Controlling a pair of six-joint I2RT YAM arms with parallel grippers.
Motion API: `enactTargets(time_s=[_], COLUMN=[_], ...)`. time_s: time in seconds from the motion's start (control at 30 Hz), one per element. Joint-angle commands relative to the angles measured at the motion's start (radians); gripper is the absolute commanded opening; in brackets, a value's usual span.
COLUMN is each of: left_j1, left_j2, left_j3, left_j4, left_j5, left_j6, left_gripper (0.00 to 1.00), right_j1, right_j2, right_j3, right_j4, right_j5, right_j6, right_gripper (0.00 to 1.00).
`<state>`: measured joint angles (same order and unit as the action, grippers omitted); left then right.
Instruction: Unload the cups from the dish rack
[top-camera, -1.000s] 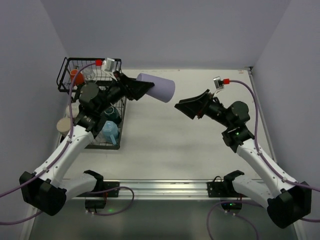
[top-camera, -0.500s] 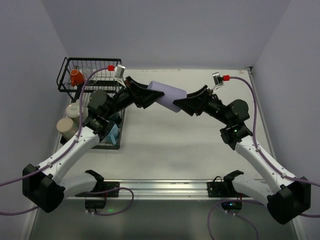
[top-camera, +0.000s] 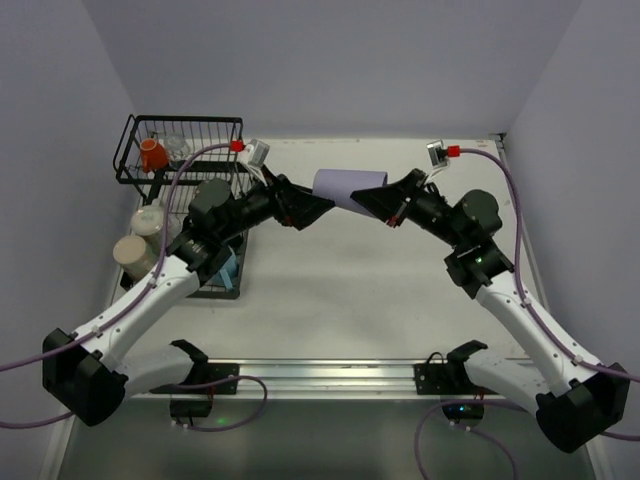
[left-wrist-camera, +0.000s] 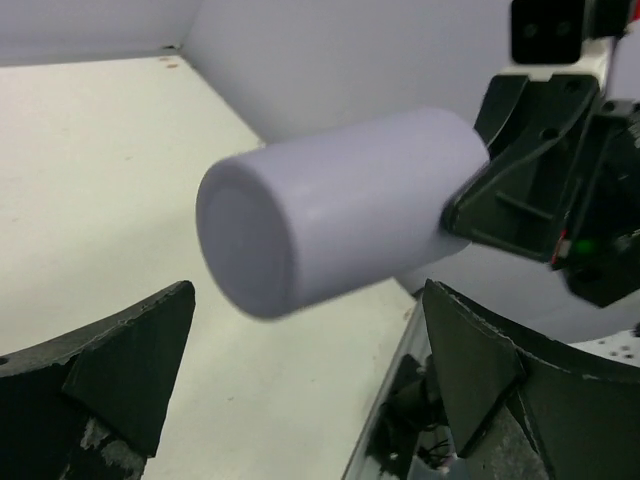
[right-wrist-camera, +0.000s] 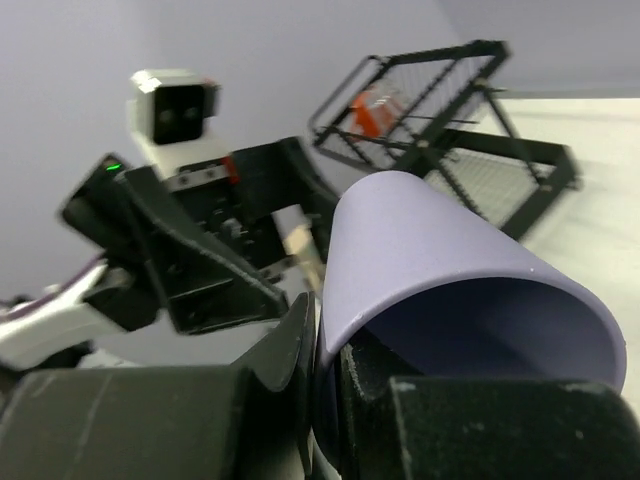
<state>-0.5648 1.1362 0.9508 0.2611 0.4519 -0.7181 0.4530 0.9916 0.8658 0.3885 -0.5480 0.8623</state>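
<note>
The lavender tumbler (top-camera: 347, 188) hangs on its side above the middle of the table, between the two arms. My right gripper (top-camera: 380, 207) is shut on its rim, one finger inside the mouth and one outside (right-wrist-camera: 325, 325). In the left wrist view the tumbler's closed base (left-wrist-camera: 330, 215) points at my left gripper (left-wrist-camera: 308, 300), which stands open and apart from it. In the top view that left gripper (top-camera: 312, 208) sits just left of the tumbler. The black wire dish rack (top-camera: 185, 119) at the far left holds an orange cup (top-camera: 153, 155), a clear glass (top-camera: 178, 148), two cream mugs (top-camera: 147, 220) and a light blue mug (top-camera: 226, 268).
The left forearm lies across the rack's low tray (top-camera: 205, 291). Side walls close in the table on the left and right, and a metal rail (top-camera: 320, 375) runs along the near edge. The right wrist view shows the rack (right-wrist-camera: 450, 130) behind the left arm.
The left arm carried the tumbler from the rack side toward the middle. The right gripper closed on its rim, and the left gripper opened and let go.
</note>
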Motion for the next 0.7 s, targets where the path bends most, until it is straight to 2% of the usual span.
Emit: enactTargets(time_s=[0.0,0.03,0.17,0.3,0.33,0.43,0.53,0.67], left_j1=[-0.004,-0.004,-0.004,-0.006,-0.006,-0.006,-0.006,-0.006], left_j2=[-0.085,-0.120,-0.210,-0.286,-0.314,-0.363,-0.424,-0.475], left_j3=[0.049,0.043,-0.026,-0.111,-0.118,-0.113,-0.129,-0.202], left_j4=[-0.256,-0.340,-0.428,-0.477,-0.494,-0.549,-0.575,-0.553], left_j5=[-0.143,-0.166,-0.223,-0.199,-0.196,-0.190,-0.205,-0.286], left_j6=[0.218,0.265,0.362,0.442,0.462,0.500,0.528,0.525], left_gripper=[1.00,1.00,1.00,1.00,1.00,1.00,1.00,1.00], right_j1=[-0.004,-0.007,-0.048,-0.100,-0.108,-0.137,-0.165,-0.226], right_j2=[0.011,0.021,0.116,0.249,0.307,0.412,0.563,0.735], right_j3=[0.137,0.153,0.278,0.401,0.426,0.548,0.654,0.768], right_j4=[-0.376,-0.434,-0.720,-0.897,-0.925,-1.043,-1.125,-1.184], right_j5=[0.183,0.215,0.384,0.561,0.639,0.748,0.812,0.790], right_j6=[-0.244,-0.311,-0.443,-0.523,-0.557,-0.604,-0.631,-0.694], right_gripper=[0.00,0.00,0.00,0.00,0.00,0.00,0.00,0.00])
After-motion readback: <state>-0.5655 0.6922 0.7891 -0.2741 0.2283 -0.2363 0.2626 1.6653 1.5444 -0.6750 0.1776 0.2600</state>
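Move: Held by its rim in the right fingers, the lilac cup has its middle about 4 cm left, 2 cm ahead and 2 cm above that hand; the bare table spot it heads for is roughly 20 cm ahead, 17 cm right and 36 cm below. From the open left hand, the light-blue mug lies some 4 cm ahead, 20 cm left and 30 cm down, with the teal mug about 8 cm beyond it. The lilac cup's middle is about 4 cm ahead, 7 cm right and 4 cm above the left hand. Swinging away from the left gripper, the right arm carries the pinched lilac cup some 30 cm forward, down and to the right over the bare table, its fingers turning from leftward to forward and steeply down, grip kept. The left hand, still wide open, backs off towards the rack's near part, about 10 cm left, also sinking and drawing back, its wrist rolling about 25 degrees. ##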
